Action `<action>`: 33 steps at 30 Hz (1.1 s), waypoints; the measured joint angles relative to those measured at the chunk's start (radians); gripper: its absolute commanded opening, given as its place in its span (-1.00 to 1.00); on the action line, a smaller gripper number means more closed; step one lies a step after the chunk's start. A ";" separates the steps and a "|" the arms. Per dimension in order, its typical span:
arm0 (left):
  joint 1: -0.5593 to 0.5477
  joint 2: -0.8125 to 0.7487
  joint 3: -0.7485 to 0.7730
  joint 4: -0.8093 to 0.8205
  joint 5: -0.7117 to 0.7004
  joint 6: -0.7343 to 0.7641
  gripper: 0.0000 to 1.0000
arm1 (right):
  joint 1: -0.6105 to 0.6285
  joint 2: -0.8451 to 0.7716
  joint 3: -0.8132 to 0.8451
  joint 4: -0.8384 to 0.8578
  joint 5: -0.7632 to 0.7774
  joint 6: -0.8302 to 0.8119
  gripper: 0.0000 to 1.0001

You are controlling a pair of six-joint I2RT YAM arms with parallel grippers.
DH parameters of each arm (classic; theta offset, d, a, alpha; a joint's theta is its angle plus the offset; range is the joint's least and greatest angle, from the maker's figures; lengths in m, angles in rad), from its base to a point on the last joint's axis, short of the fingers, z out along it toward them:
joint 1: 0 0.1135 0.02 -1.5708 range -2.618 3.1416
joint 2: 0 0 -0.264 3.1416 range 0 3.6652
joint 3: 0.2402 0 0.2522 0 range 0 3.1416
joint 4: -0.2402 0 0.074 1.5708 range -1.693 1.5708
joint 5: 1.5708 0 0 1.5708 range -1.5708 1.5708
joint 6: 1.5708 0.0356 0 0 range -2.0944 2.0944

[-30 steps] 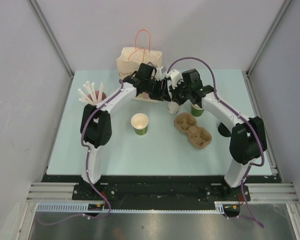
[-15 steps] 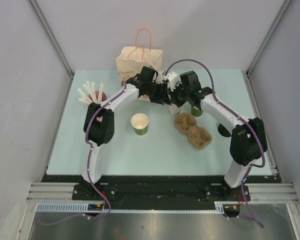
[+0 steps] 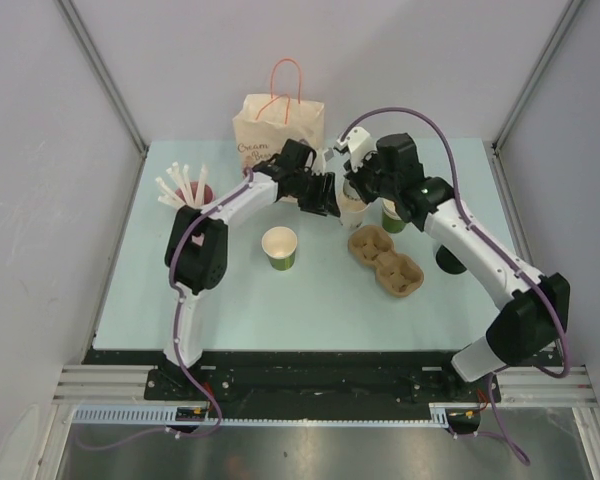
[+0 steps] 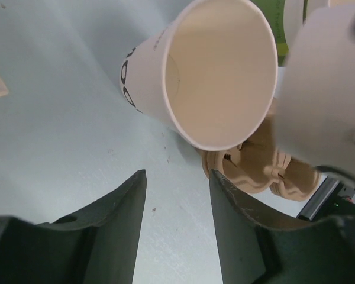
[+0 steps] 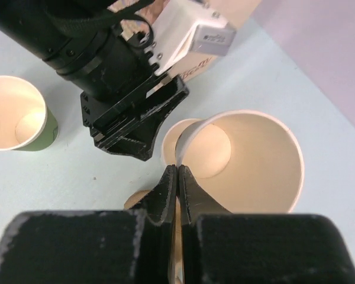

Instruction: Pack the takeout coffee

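The takeout coffee is out of view: every cup I see is lidless. My right gripper (image 5: 177,168) is shut on the rim of a lidless white cup (image 5: 248,160), pinching its wall and holding it above the table (image 3: 352,208). That cup (image 4: 219,71) has black print and hangs tilted toward my left gripper (image 4: 177,174). That gripper is open and empty a little short of the cup, and in the top view it (image 3: 325,195) stands right beside the right gripper (image 3: 354,188).
A brown two-cup pulp tray (image 3: 385,262) lies right of centre. One lidless green cup (image 3: 280,247) stands mid-table, another (image 3: 392,218) behind the right arm. A paper bag (image 3: 278,125) stands at the back, a cup of white sticks (image 3: 185,190) at left, a dark object (image 3: 447,258) beside the tray.
The right arm has stretched out and raised the white cup it grips. The left gripper has come down a little.
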 measured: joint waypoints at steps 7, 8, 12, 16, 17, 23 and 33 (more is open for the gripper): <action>-0.006 -0.092 -0.060 -0.003 0.021 0.050 0.11 | 0.061 -0.104 0.000 -0.048 0.092 -0.001 -1.00; -0.006 -0.111 -0.068 -0.002 0.024 0.063 0.13 | 0.077 -0.116 0.000 -0.059 0.108 0.000 -1.00; -0.006 -0.208 -0.119 0.001 0.027 0.118 0.18 | 0.148 -0.171 0.000 -0.119 0.154 0.014 -1.00; -0.006 -0.343 -0.212 0.002 0.027 0.184 0.26 | 0.243 -0.216 -0.001 -0.188 0.185 0.046 -1.00; -0.006 -0.380 -0.240 0.005 0.025 0.201 0.30 | 0.267 -0.220 -0.005 -0.196 0.188 0.055 -1.00; 0.033 -0.605 -0.372 -0.008 0.012 0.276 0.40 | 0.358 -0.208 -0.124 -0.185 0.195 0.092 -1.00; 0.217 -0.849 -0.497 -0.032 -0.068 0.360 0.47 | 0.360 -0.023 -0.247 -0.023 0.183 0.122 -1.00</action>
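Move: The cup already set down, beside which the right hand's held cup is taken, lies about 10 cm back, 17 cm left and 20 cm below the right hand. The standing white cup is almost under that hand, 3 cm ahead and 20 cm down; the green cups are 3 cm ahead and 13 cm to its right, the cup tray 11 cm back and 10 cm right. From the left hand, the set-down cup is some 10 cm back, 12 cm left and 5 cm lower. Keep the white cup's rim pinched in the right gripper and swing it back about 12 cm and left some 7 cm, rising a little first, then lowering to end roughly 10 cm below the start, close on the right of the set-down cup. Meanwhile clear the left gripper from the white cup: draw it back and up, then sweep left, rising about 16 cm, opening wider and tipping its fingers farther forward by some 30 degrees. ##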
